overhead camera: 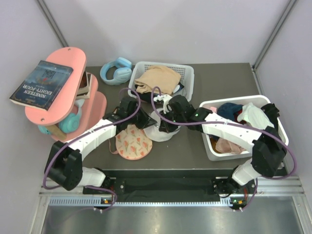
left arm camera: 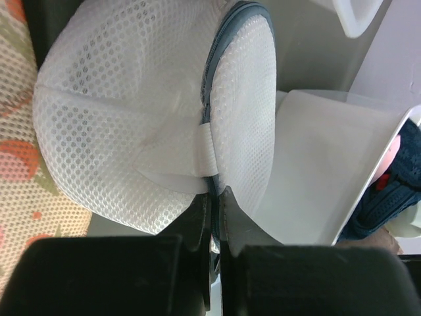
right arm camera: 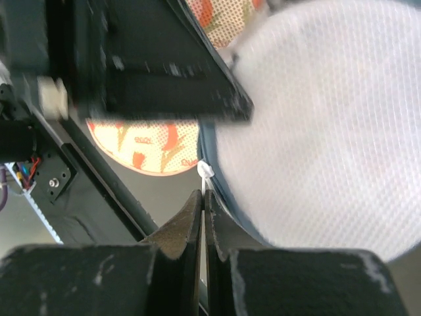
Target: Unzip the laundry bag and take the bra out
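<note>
The laundry bag (overhead camera: 163, 130) is a white mesh dome with a dark zip rim (left arm camera: 217, 59), standing mid-table between both arms. My left gripper (left arm camera: 215, 195) is shut on the bag's rim seam, with mesh bulging on either side of its fingers. My right gripper (right arm camera: 204, 195) is shut on the thin white zip pull (right arm camera: 205, 172) at the rim's edge, and the bag (right arm camera: 316, 131) fills the view to its right. A round cloth item, peach with red flowers, lies flat on the table just left of the bag and also shows behind the pull.
A white slatted basket (overhead camera: 187, 73) holding a tan garment stands behind the bag. A white bin (overhead camera: 212, 146) of clothes sits at the right, close to the bag. Blue headphones (overhead camera: 117, 70) and a pink shelf (overhead camera: 63, 105) carrying a book are at the back left.
</note>
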You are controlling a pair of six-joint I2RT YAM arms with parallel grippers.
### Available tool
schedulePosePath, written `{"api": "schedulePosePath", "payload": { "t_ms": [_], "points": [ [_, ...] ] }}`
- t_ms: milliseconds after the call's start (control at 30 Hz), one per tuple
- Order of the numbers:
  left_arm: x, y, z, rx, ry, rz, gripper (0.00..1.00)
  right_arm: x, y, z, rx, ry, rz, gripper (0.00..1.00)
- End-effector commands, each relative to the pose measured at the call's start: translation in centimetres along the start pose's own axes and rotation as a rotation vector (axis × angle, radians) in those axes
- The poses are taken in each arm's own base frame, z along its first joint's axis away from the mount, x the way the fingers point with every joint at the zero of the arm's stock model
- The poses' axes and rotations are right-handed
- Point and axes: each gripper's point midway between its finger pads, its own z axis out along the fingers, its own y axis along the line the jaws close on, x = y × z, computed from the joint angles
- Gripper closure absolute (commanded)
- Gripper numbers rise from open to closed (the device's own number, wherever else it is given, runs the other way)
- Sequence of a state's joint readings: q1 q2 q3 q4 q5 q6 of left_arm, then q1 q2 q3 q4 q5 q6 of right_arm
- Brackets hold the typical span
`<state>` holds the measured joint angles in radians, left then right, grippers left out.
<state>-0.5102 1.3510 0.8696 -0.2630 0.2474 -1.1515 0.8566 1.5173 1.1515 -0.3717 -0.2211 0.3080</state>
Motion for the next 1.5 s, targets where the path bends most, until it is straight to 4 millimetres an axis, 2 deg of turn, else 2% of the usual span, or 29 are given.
{"api": "schedulePosePath", "payload": {
  "t_ms": [0, 200, 300, 467, 600, 700, 800, 900, 933, 1000, 1033, 1067, 1100, 1167, 1300, 1333, 1367, 1400, 1467],
  "points": [
    [-3.2, -0.5, -1.4, 0.021, -0.095, 0.015, 1.0, -0.3, -0.1, -2.0, 0.02, -0.054, -0.004, 1.0],
    [-4.4, 0.1, -2.2, 0.03, -0.107, 0.027, 1.0, 0.7, -2.1, -3.0, 0.071, -0.063, 0.035, 1.0],
    [-4.3, -0.7, -1.7, 0.066, -0.074, 0.075, 1.0, 0.4, -3.0, -3.6, 0.089, -0.081, 0.052, 1.0],
    [-4.4, -4.8, -0.8, 0.187, 0.005, 0.162, 1.0, -1.4, -3.1, -5.0, 0.117, -0.12, 0.032, 1.0],
    [-5.3, -9.8, -1.1, 0.361, 0.006, 0.283, 1.0, -2.7, -3.4, -6.7, 0.165, -0.147, 0.013, 1.0],
    [-5.3, -11.8, -1.0, 0.468, 0.022, 0.37, 1.0, -3.7, -3.5, -8.0, 0.198, -0.176, -0.01, 1.0],
    [-5.0, -10.5, 0.5, 0.445, 0.054, 0.407, 1.0, -4.2, -3.7, -8.4, 0.213, -0.185, -0.032, 1.0],
    [-4.9, -7.6, 1.9, 0.355, 0.059, 0.407, 1.0, -3.5, -3.7, -7.0, 0.191, -0.159, -0.029, 1.0],
    [-4.7, -6.5, 2.0, 0.312, 0.066, 0.397, 1.0, -2.5, -3.5, -5.9, 0.155, -0.122, -0.022, 1.0],
    [-4.9, -5.3, 1.7, 0.249, 0.041, 0.404, 1.0, -2.4, -2.7, -4.8, 0.098, -0.13, 0.003, 1.0],
    [-5.8, -4.4, 1.8, 0.18, -0.01, 0.392, 0.96, -1.6, -2.2, -4.0, 0.057, -0.106, 0.012, 1.0],
    [-5.7, -2.8, 1.6, 0.102, -0.002, 0.372, 0.76, -1.6, -1.9, -3.6, 0.037, -0.104, 0.014, 1.0],
    [-5.9, -2.5, 1.2, 0.073, -0.019, 0.366, 0.63, -1.7, -1.5, -3.1, 0.019, -0.108, 0.015, 1.0],
    [-5.9, -0.6, 0.6, -0.029, -0.03, 0.311, 0.36, -1.5, -1.2, -2.2, 0.0, -0.082, 0.012, 1.0],
    [-4.6, 1.1, -0.9, -0.095, -0.025, 0.223, 0.24, -1.6, -0.1, -1.1, -0.04, -0.062, -0.001, 1.0],
    [-4.4, 0.9, -1.8, -0.082, -0.037, 0.209, 0.23, -1.7, 0.2, -0.9, -0.053, -0.061, -0.002, 1.0],
    [-3.4, 1.9, -1.8, -0.094, -0.018, 0.167, 0.23, -1.8, 0.4, -0.8, -0.06, -0.06, -0.002, 1.0],
    [-3.1, 1.5, -2.6, -0.07, -0.03, 0.155, 0.23, -1.8, 0.8, -0.7, -0.07, -0.057, -0.007, 1.0],
    [-1.8, 2.6, -2.6, -0.072, -0.013, 0.1, 0.23, -1.6, 1.2, -0.2, -0.081, -0.044, -0.013, 1.0]
  ]
}}
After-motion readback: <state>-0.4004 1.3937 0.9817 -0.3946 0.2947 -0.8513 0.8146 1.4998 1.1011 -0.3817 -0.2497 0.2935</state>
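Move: The left fingertips are shut on the laundry bag's dark zipper edge, so that edge is right at them. The bag's middle lies about 4 cm to their right and some 5 cm below. The right fingertips hold the small white loop on the same rim, with the bag's middle about 3 cm ahead and 5 cm below. From the left hand, the tulip-print cloth lies roughly 11 cm left and 6 cm back, and the grey basket some 18 cm ahead and 3 cm right. Rightward, the right hand draws the still-pinched loop about 6 cm while the left goes a little forward and left, spreading the rim; the left then swings forward, right and up as the right rises too. Both sink again; the left opens wide, lets go of the zipper edge and backs off leftward some 5 cm, while the right keeps its pinch and comes most of the way back left. ##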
